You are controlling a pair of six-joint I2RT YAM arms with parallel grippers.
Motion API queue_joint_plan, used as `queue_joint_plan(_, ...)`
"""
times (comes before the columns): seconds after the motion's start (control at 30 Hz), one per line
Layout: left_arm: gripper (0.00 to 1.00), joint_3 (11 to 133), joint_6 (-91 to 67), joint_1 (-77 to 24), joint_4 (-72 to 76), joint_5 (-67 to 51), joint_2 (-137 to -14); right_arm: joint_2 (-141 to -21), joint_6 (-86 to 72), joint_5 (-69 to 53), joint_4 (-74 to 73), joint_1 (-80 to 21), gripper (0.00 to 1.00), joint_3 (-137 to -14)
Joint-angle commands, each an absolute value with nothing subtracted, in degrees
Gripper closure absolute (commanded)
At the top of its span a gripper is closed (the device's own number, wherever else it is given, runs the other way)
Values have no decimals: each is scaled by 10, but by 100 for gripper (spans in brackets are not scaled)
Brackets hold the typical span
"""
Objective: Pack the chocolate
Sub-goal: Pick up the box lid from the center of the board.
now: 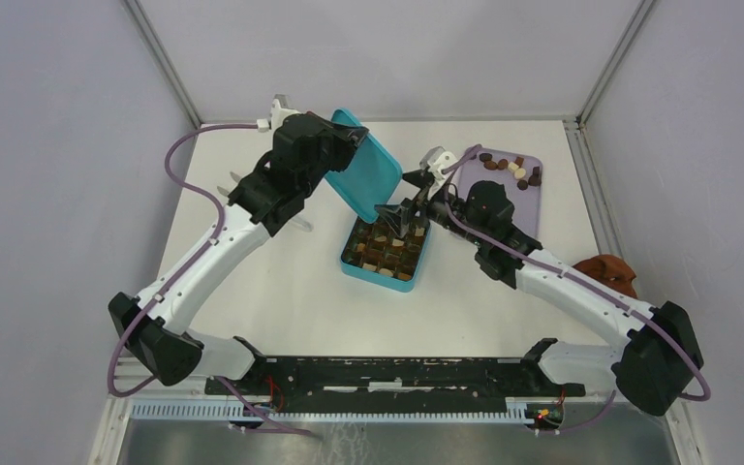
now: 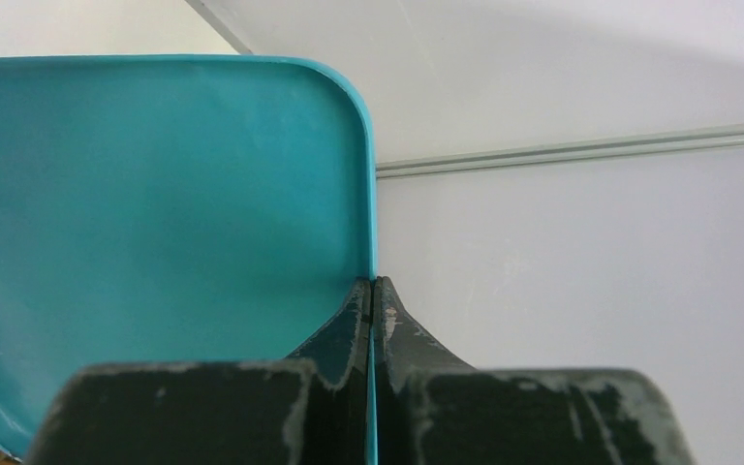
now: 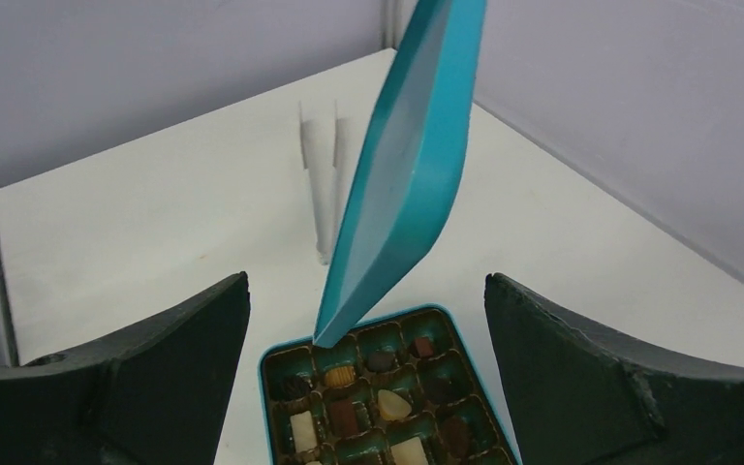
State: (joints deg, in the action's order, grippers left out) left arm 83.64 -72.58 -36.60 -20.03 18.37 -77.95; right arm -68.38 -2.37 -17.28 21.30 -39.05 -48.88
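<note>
The teal box (image 1: pixel 352 263) lies open at the table's middle, its compartments filled with chocolate (image 1: pixel 385 248) pieces in dark brown, mid brown and cream (image 3: pixel 395 404). My left gripper (image 1: pixel 349 139) is shut on the edge of the teal lid (image 1: pixel 360 168), holding it tilted above the box's far end; the thin rim (image 2: pixel 374 242) runs between the closed fingers. The lid (image 3: pixel 412 165) hangs with one corner just over the box (image 3: pixel 271 387) in the right wrist view. My right gripper (image 1: pixel 399 215) hovers open over the box, fingers wide either side, holding nothing.
A lavender tray (image 1: pixel 528 199) at the back right carries several loose chocolate pieces (image 1: pixel 511 170). A reddish-brown cloth (image 1: pixel 608 272) lies at the right edge. White tongs (image 3: pixel 325 174) rest on the table to the left of the lid. Grey walls enclose the table.
</note>
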Motion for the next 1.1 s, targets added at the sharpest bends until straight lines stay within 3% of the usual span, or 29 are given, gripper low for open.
queue_joint_plan(0.0,98,848,-798,-377,-133,199,-791,-705,-64,7,235,-410,4,-529)
queue_joint_plan(0.13,98,836,-824,-386,-110,198,-798,-714,-54,41,258,-417,15,-528)
queue_joint_plan(0.5,98,807,-864,-397,-70,205,-790,-699,-32,2,268,-416,83,-520)
queue_joint_plan(0.57,95,801,-868,-397,-63,195,-789,-687,-31,-6,265,-415,91,-515)
queue_joint_plan(0.7,65,794,-865,-403,-56,175,-784,-660,-79,-72,260,-374,98,-503)
queue_joint_plan(0.8,25,779,-842,-409,-55,171,-764,-634,-87,-128,251,-336,99,-501)
queue_joint_plan(0.87,12,753,-821,-412,-54,165,-736,-613,-69,-176,237,-307,100,-502)
queue_joint_plan(0.97,2,678,-782,-414,-6,116,-678,-583,8,-283,209,-257,100,-492)
queue_joint_plan(1.07,0,598,-712,-414,62,35,-624,-551,101,-347,177,-216,100,-464)
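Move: The box lid is still pinched along its outer edge by the left hand, its middle about 5 cm back, 1 cm right and 4 cm below that hand; the open right gripper waits some 8 cm back, 7 cm right and 8 cm below. From the right hand the lid's middle is roughly 3 cm ahead, 6 cm left and 4 cm up; the chocolate box is level, 3 cm left and 26 cm below, the purple tray 10 cm ahead, 21 cm right and 28 cm below. The lid passes from left to right hand: the right gripper goes forward about 4 cm, turning some 15 degrees clockwise, and closes on the lid's near-right edge, while the left brings it 3 cm rightward with a slight roll. The left fingers then open wide and draw back about 5 cm as the right carries it off right and up. ##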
